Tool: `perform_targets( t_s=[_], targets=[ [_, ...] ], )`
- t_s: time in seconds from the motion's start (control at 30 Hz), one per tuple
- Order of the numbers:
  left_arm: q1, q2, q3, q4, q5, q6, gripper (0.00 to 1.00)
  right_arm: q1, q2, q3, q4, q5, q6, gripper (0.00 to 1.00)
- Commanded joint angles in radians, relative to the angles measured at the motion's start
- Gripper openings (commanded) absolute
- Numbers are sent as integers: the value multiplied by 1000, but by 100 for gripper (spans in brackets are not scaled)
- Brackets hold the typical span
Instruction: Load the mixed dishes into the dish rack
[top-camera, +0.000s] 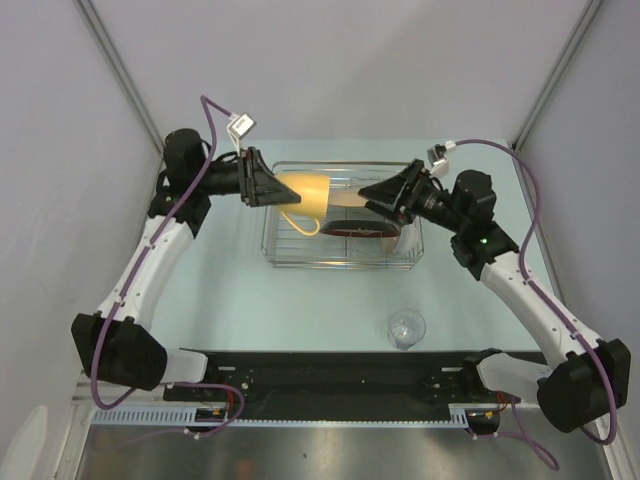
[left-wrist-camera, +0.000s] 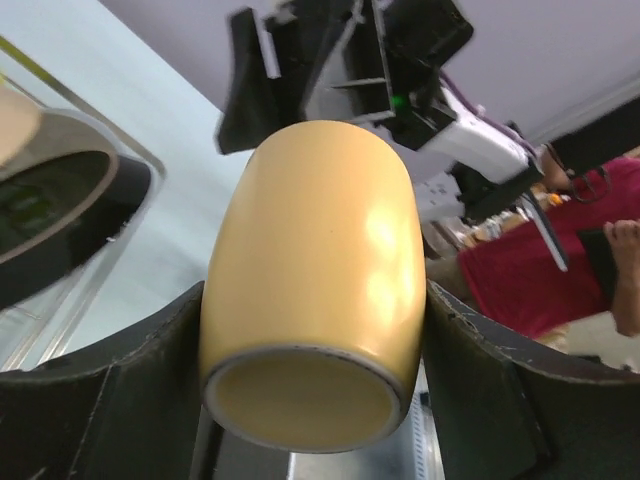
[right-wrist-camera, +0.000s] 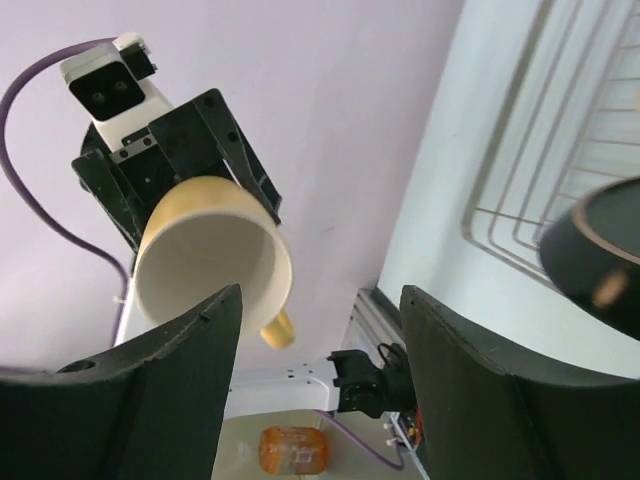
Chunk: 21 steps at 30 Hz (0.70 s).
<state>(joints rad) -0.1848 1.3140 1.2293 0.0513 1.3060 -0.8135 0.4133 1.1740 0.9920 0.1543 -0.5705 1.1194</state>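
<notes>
My left gripper (top-camera: 272, 187) is shut on the yellow mug (top-camera: 308, 194), held on its side above the left part of the silver wire dish rack (top-camera: 290, 250), handle (top-camera: 303, 225) hanging down. In the left wrist view both fingers (left-wrist-camera: 140, 400) press the mug's sides (left-wrist-camera: 315, 280). My right gripper (top-camera: 383, 195) is open and empty over the rack's right part, above the dark-red-rimmed plate (top-camera: 362, 229). A tan plate edge (top-camera: 347, 203) shows beside it; I cannot tell its pattern. The clear glass (top-camera: 406, 328) stands on the table. A white bowl is partly in view.
The right wrist view shows the mug's open mouth (right-wrist-camera: 205, 265), the rack's wires (right-wrist-camera: 560, 150) and the dark plate rim (right-wrist-camera: 600, 260). White walls enclose the table on three sides. A black rail (top-camera: 330, 368) runs along the near edge.
</notes>
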Motion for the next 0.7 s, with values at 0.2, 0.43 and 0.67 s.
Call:
perform_targets(
  t_s=[0.2, 0.43, 0.67],
  targets=[
    [-5, 257, 544, -856, -633, 767, 0, -303, -229, 31, -300, -134, -121, 70],
    [-125, 433, 725, -955, -1008, 939, 0, -346, -315, -3, -338, -104, -125, 71],
    [-191, 511, 710, -883, -1165, 991, 0, -364, -356, -38, -354, -101, -127, 70]
  ],
)
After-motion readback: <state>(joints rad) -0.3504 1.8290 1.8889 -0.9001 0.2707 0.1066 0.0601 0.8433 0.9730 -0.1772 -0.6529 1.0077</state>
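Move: The mug is already in the left hand's fingers. The free left part of the dish rack lies about 20 cm ahead, 2 cm to the left and 28 cm below that hand. In the rack, the peach plate stands roughly 20 cm ahead and 15 cm to the hand's right, the dark plate 13 cm ahead and 14 cm right, both some 23 cm lower. From the empty right hand, the free part lies about 17 cm ahead, 19 cm left and 26 cm below. Forward first and then steeply down, the left hand carries the mug towards the rack's free left part, about 16 cm out and 14 cm lower with little sideways drift. Its wrist swings some 60 degrees, turning the fingers from pointing right to slanting down, forward and right, grip kept. The right hand, open and already clear of the mug, backs off about 11 cm to its right. ##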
